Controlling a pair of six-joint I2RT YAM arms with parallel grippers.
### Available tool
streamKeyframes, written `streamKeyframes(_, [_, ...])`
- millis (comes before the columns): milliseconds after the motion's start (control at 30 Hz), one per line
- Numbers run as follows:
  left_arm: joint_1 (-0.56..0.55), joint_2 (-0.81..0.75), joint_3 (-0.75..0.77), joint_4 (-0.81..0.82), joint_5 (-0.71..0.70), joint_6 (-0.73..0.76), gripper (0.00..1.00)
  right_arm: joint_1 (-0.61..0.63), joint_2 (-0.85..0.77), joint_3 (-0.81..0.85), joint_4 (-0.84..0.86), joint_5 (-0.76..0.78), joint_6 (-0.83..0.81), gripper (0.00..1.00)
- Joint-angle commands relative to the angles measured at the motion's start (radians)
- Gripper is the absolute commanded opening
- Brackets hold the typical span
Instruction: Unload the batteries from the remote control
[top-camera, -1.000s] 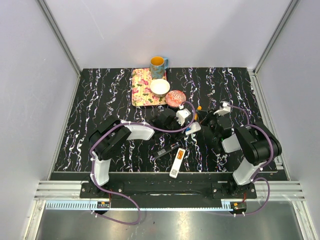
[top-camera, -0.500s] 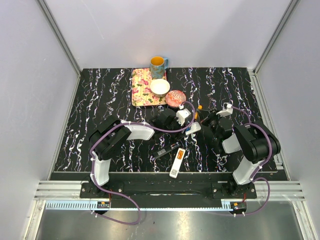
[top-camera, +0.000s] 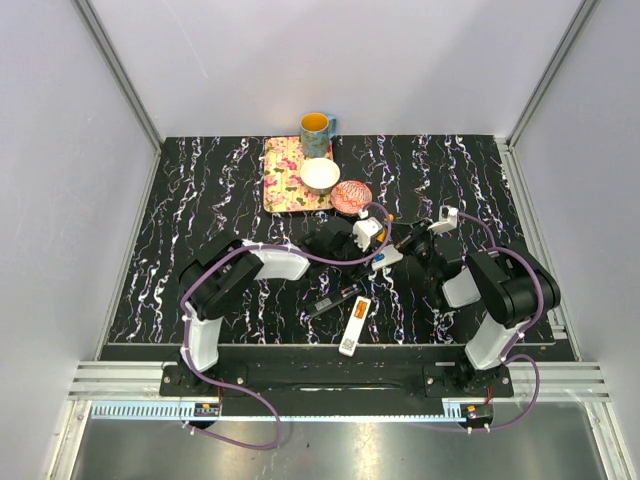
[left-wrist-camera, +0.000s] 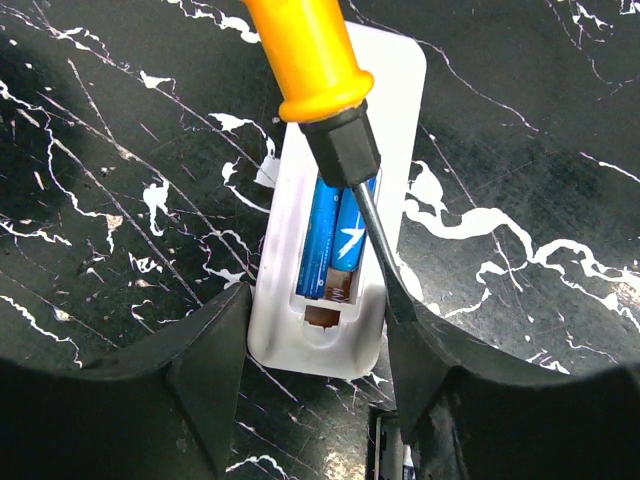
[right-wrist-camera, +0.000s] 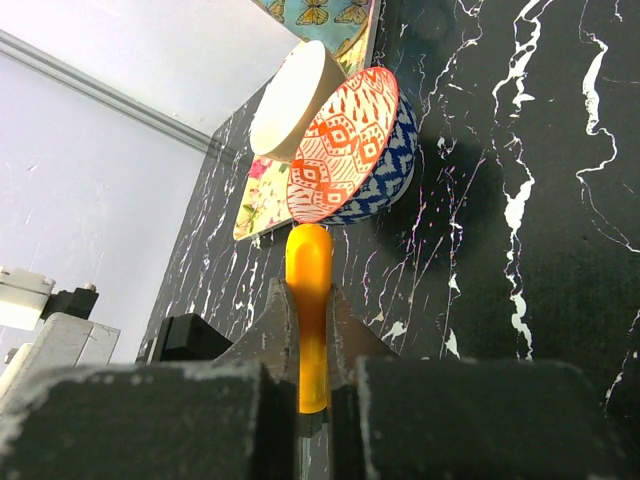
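The white remote control (left-wrist-camera: 345, 120) lies back-up with its battery bay open. Two blue batteries (left-wrist-camera: 333, 235) sit side by side in the bay. My left gripper (left-wrist-camera: 318, 322) is shut on the remote's near end, one finger against each long side. An orange-handled screwdriver (left-wrist-camera: 305, 60) slants down over the bay. Its dark blade crosses the right-hand battery and ends at the remote's right rim. My right gripper (right-wrist-camera: 310, 300) is shut on the screwdriver handle (right-wrist-camera: 308, 270). From above, both grippers meet at the remote control (top-camera: 386, 259) mid-table: left gripper (top-camera: 372, 246), right gripper (top-camera: 414, 243).
A second white remote (top-camera: 355, 325) and a black remote (top-camera: 335, 300) lie toward the near edge. Behind the arms are a red patterned bowl (top-camera: 351, 196), a white bowl (top-camera: 320, 175) on a floral tray (top-camera: 283, 180), and a yellow-blue mug (top-camera: 316, 127).
My right gripper has shifted a little left with the screwdriver, closer over the remote. The left arm and the remote have stayed put.
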Motion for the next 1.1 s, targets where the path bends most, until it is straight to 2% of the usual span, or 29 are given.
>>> streamKeyframes(0, [-0.03, 0.041, -0.045, -0.069, 0.047, -0.034, 0.36, 0.01, -0.039, -0.004, 0.018, -0.024, -0.036, 0.0])
streamKeyframes(100, [-0.03, 0.007, -0.063, -0.056, 0.042, -0.038, 0.47, 0.01, -0.089, 0.013, -0.052, -0.012, -0.081, 0.0])
streamKeyframes(133, [-0.03, -0.002, -0.068, -0.046, 0.042, -0.041, 0.58, 0.01, -0.101, 0.022, -0.072, -0.006, -0.105, 0.0])
streamKeyframes(300, [-0.024, -0.119, -0.118, -0.008, 0.036, -0.073, 0.8, 0.01, -0.193, 0.059, -0.216, 0.008, -0.205, 0.0])
streamKeyframes(333, [-0.022, -0.142, -0.12, -0.013, 0.043, -0.075, 0.94, 0.01, -0.204, 0.071, -0.256, 0.011, -0.236, 0.0])
streamKeyframes(367, [-0.019, -0.181, -0.125, -0.014, 0.044, -0.08, 0.99, 0.012, -0.218, 0.077, -0.272, 0.013, -0.251, 0.0])
streamKeyframes(667, [0.014, -0.354, -0.192, -0.057, 0.022, -0.106, 0.99, 0.019, -0.24, 0.096, -0.352, 0.028, -0.359, 0.0])
streamKeyframes(833, [0.083, -0.432, -0.281, -0.003, 0.092, -0.158, 0.98, 0.05, -0.272, 0.117, -0.433, 0.057, -0.441, 0.0])
streamKeyframes(1067, [0.171, -0.456, -0.387, 0.093, 0.227, -0.234, 0.97, 0.081, -0.301, 0.139, -0.485, 0.093, -0.529, 0.0])
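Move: The left fingers hold the near-left end of the white remote with the blue batteries; its middle is about 3 cm right and 1 cm ahead of that hand, at its height. From the same hand, the black remote lies some 8 cm back and 6 cm left, the orange-battery remote 14 cm back and 2 cm left. From the right hand, gripping the screwdriver, the white remote is about 6 cm back, 1 cm left and 9 cm below; the patterned bowl is some 9 cm ahead and 7 cm left. Backwards first, opening wide, the left hand lets go of the white remote, then climbs about 7 cm and swings some 9 cm left, sinking a little at the end as it comes towards the black remote. The right hand keeps its grip on the screwdriver, bobs up about 3 cm and most of the way back, and rolls some 25 degrees, its left side dipping. ##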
